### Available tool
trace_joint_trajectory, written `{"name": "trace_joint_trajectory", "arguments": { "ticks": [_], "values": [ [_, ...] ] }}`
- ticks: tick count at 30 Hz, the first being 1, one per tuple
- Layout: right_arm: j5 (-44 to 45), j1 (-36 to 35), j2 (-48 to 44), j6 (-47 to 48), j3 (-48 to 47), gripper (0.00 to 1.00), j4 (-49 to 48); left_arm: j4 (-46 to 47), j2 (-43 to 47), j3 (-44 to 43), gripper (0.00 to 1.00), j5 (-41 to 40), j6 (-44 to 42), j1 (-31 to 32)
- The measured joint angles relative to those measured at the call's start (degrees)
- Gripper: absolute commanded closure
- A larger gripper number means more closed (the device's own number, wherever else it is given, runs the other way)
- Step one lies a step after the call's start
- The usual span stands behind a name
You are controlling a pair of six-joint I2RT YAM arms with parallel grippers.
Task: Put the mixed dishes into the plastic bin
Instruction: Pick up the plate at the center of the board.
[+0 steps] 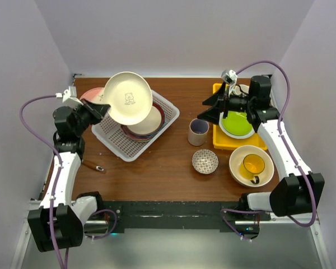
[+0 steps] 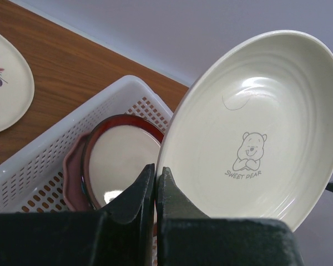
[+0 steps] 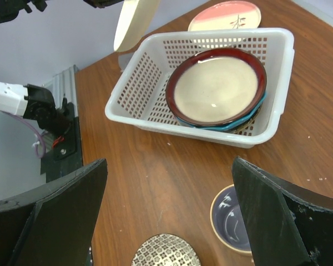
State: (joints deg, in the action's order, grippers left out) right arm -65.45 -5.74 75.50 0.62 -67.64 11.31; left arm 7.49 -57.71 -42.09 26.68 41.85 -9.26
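My left gripper is shut on the rim of a cream plate with a bear drawing, holding it tilted above the white plastic bin. Inside the bin lies a stack of plates, a red-rimmed cream one on top. A pink-and-cream plate rests on the table behind the bin. My right gripper hangs open and holds nothing, over the table behind a beige mug and a small patterned bowl.
A yellow tray at the right carries a green plate. In front of it a large cream bowl holds a yellow mug. A small brown-handled utensil lies beside the left arm.
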Motion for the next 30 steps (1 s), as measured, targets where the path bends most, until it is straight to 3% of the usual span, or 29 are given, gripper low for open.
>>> {"name": "trace_joint_trajectory", "arguments": {
  "ticks": [17,30],
  "values": [
    [10.3,-11.3,3.6,8.5,-10.2,0.02,16.6,-3.0,6.0,3.7,1.00,0.2,-3.7,4.3],
    [16.3,-13.2,3.7,10.2,-10.9,0.02,22.1,-4.1,7.2,4.5,1.00,-3.3,-5.0,12.4]
  ]
}}
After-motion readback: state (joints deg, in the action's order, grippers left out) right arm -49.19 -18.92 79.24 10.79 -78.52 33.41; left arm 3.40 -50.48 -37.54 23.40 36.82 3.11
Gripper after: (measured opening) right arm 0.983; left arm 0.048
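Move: The left hand holds the cream bear plate by its rim, fingers shut. The plate stack in the plastic bin, where this plate is being taken, lies about 10 cm to the hand's right, 5 cm ahead and 20 cm below. The bin's middle is some 7 cm right and 2 cm ahead; the flowered plate lies on the board 15 cm ahead and 11 cm left. From the open right hand the stack is about 25 cm left, 9 cm ahead and well below. Rightward and back, the left hand carries the pinched plate about 7 cm at a steady pace over the bin towards the stack, sinking a little and turning some 10 degrees clockwise, grip kept. The empty right hand slides about 5 cm left towards the bin, then sinks slightly as its open fingers tip down some 13 degrees. ##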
